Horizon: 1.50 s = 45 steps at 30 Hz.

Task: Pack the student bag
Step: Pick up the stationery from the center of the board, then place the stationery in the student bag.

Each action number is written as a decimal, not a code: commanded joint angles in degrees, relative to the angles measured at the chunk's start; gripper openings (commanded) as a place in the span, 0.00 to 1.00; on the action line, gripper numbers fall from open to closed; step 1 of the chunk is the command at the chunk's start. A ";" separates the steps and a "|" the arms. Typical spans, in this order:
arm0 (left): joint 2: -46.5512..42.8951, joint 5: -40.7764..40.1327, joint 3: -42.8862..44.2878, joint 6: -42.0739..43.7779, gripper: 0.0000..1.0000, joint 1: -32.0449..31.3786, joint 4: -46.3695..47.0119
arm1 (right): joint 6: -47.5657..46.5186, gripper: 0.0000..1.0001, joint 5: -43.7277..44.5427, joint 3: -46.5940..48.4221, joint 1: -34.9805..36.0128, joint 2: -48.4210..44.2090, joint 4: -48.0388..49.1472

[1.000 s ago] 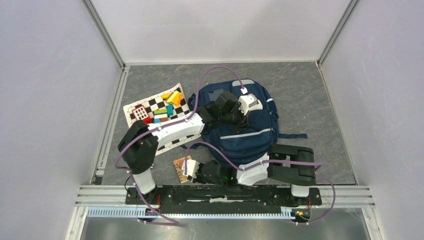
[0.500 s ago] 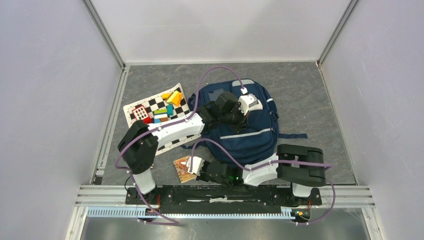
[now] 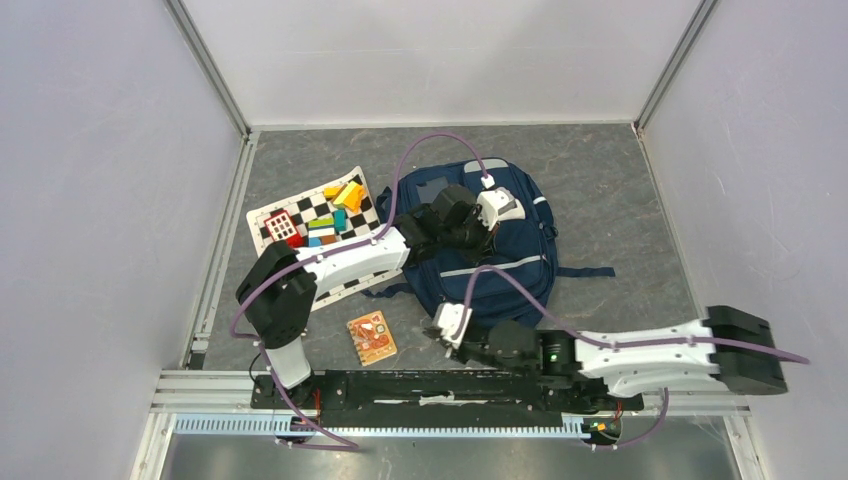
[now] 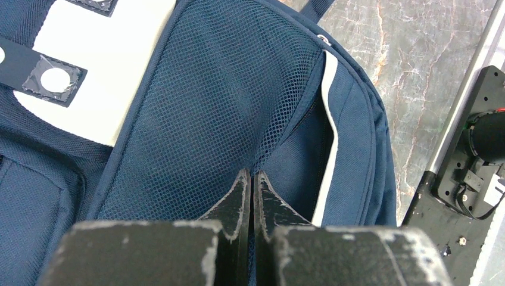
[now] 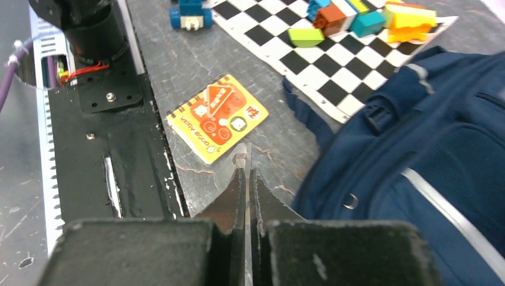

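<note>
The student bag (image 3: 500,275) lies flat in the middle of the table, navy blue with grey stripes. My left gripper (image 3: 486,230) rests on its upper part. In the left wrist view that left gripper (image 4: 251,174) is shut, pinching the edge of the student bag's (image 4: 196,107) mesh side panel. My right gripper (image 3: 436,334) hovers low beside the bag's near left corner. In the right wrist view the right gripper (image 5: 246,170) is shut on a thin, clear item. An orange card (image 5: 217,118) lies on the table just ahead of its tips, with the student bag (image 5: 429,149) to the right.
The orange card (image 3: 372,337) lies flat near the front rail (image 3: 450,385). A checkerboard mat (image 3: 290,212) left of the bag carries several coloured blocks (image 3: 335,210). The bag's strap (image 3: 590,271) trails to the right. Grey walls enclose three sides.
My right gripper went from partly open to shut. It pulled away to the right of the orange card as the arm stretched out. The card stays on the table. The left arm is still.
</note>
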 commanded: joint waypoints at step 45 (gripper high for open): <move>-6.49 -7.45 -0.51 -0.74 0.02 -0.02 5.39 | -3.69 0.00 -16.64 -2.06 -43.89 -20.71 -21.81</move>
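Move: The pinched bag cloth and the front-pocket mouth beside it, where my right hand is bound, lie about 16 cm ahead of it, 13 cm to its right and some 5 cm lower. The bag's white strip runs about 13 cm ahead and 14 cm right; the orange notebook lies 12 cm left and 3 cm ahead, down on the table. From my left hand, that pocket mouth is right at the fingertips, about 2 cm right and 1 cm back. I swing my right hand away from the notebook, first about 21 cm to the right and increasingly forward, then easing some 4 cm back left, ending roughly 17 cm farther forward and a little higher beside my left fingertips. It yaws clockwise some 45 degrees, then partly back, fingers still shut with a small white-and-blue piece sticking out. My left hand keeps its pinch on the bag cloth and lifts about 1 cm. ##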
